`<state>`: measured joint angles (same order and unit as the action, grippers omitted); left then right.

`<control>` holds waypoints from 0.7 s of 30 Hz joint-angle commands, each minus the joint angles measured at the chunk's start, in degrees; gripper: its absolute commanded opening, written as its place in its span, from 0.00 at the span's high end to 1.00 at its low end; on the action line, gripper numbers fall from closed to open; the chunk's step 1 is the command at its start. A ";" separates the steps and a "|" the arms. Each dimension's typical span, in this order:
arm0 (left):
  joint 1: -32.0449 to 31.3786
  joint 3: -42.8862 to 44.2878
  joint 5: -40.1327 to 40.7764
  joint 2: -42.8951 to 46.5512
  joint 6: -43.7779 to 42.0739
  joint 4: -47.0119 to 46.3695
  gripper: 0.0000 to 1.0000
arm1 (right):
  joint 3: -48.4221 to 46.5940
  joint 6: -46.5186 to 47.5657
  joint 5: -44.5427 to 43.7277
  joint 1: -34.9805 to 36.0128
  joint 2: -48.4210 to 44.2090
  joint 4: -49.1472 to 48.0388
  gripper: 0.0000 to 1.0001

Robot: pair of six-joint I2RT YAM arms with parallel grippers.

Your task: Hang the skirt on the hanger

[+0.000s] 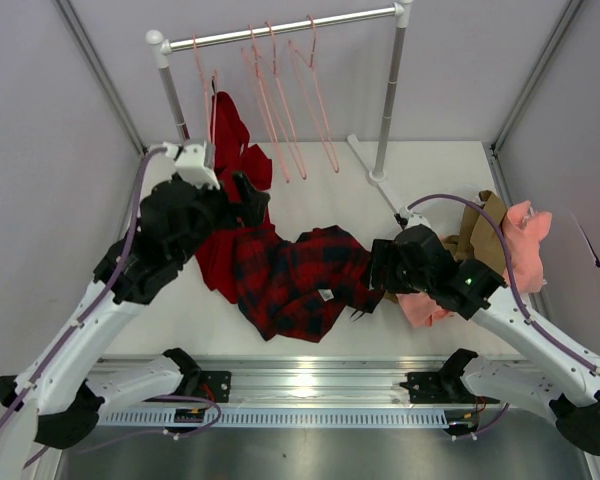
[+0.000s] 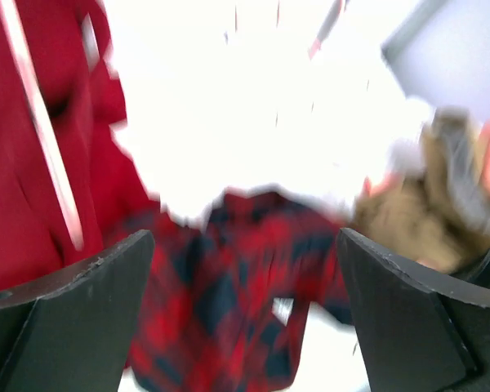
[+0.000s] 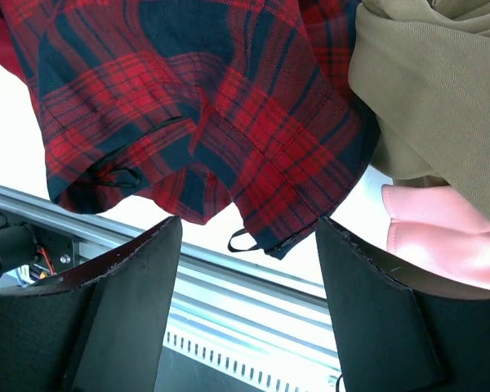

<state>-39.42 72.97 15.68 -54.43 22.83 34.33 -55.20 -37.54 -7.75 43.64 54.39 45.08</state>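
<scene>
The red and navy plaid skirt (image 1: pixel 295 275) lies crumpled on the white table between the two arms. Several pale-pink hangers (image 1: pixel 280 110) hang from the rail at the back; no hanger is in a gripper. My left gripper (image 1: pixel 252 197) hovers over the skirt's left end, beside a plain red garment (image 1: pixel 230 150). In the blurred left wrist view its jaws stand wide open (image 2: pixel 245 233) with the skirt (image 2: pixel 237 302) below them. My right gripper (image 1: pixel 375 272) is at the skirt's right edge. It is open (image 3: pixel 249 220) and empty, just short of the skirt's hem (image 3: pixel 196 106).
A clothes rail (image 1: pixel 280 32) on two posts spans the back, with its foot (image 1: pixel 375 165) lying on the table. Tan (image 3: pixel 433 90) and pink (image 3: pixel 449 245) clothes are heaped at the right, touching the skirt. The aluminium rail (image 1: pixel 310 385) runs along the near edge.
</scene>
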 commanded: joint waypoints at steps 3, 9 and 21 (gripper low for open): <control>0.92 16.66 3.57 -9.88 -3.40 -2.95 0.02 | -0.08 1.50 -2.27 -0.48 -0.95 -1.49 0.27; 0.92 32.22 3.82 -22.89 -3.06 -1.37 0.08 | 0.27 3.52 -2.36 -3.90 -1.92 -1.13 0.27; 1.36 57.11 24.83 -46.37 -1.65 8.31 0.22 | 0.88 8.71 1.33 -13.92 -3.15 -0.26 0.27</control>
<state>-38.72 126.78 33.30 -99.00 21.10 39.22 -54.68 -31.20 -7.42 31.18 52.86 44.97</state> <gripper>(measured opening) 0.790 0.730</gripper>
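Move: The pink hangers bunched at the middle of the rail are some 22 cm ahead of the left hand, 6 cm to its right and about 8 cm higher; the red garment is roughly 14 cm ahead, 5 cm left and 18 cm lower. The plaid skirt lies about 4 cm back, 10 cm right and 30 cm below it. From the right hand the same hangers are around 29 cm ahead, 19 cm left and 25 cm up. The left hand, empty and wide open, first climbs about 10 cm while starting out, then runs on nearly level and forward, some 16 cm farther out in all and 5 to 6 cm to the right, towards the middle hangers under the rail, its wrist swinging some 15 degrees counter-clockwise to face them more squarely and its fingers narrowing a little to around four fifths open. Meanwhile the right hand, also empty and still open, draws off from the skirt's near right end, about 5 cm right and 3 cm forward at the same height, turning slightly clockwise over the tan cloth. ##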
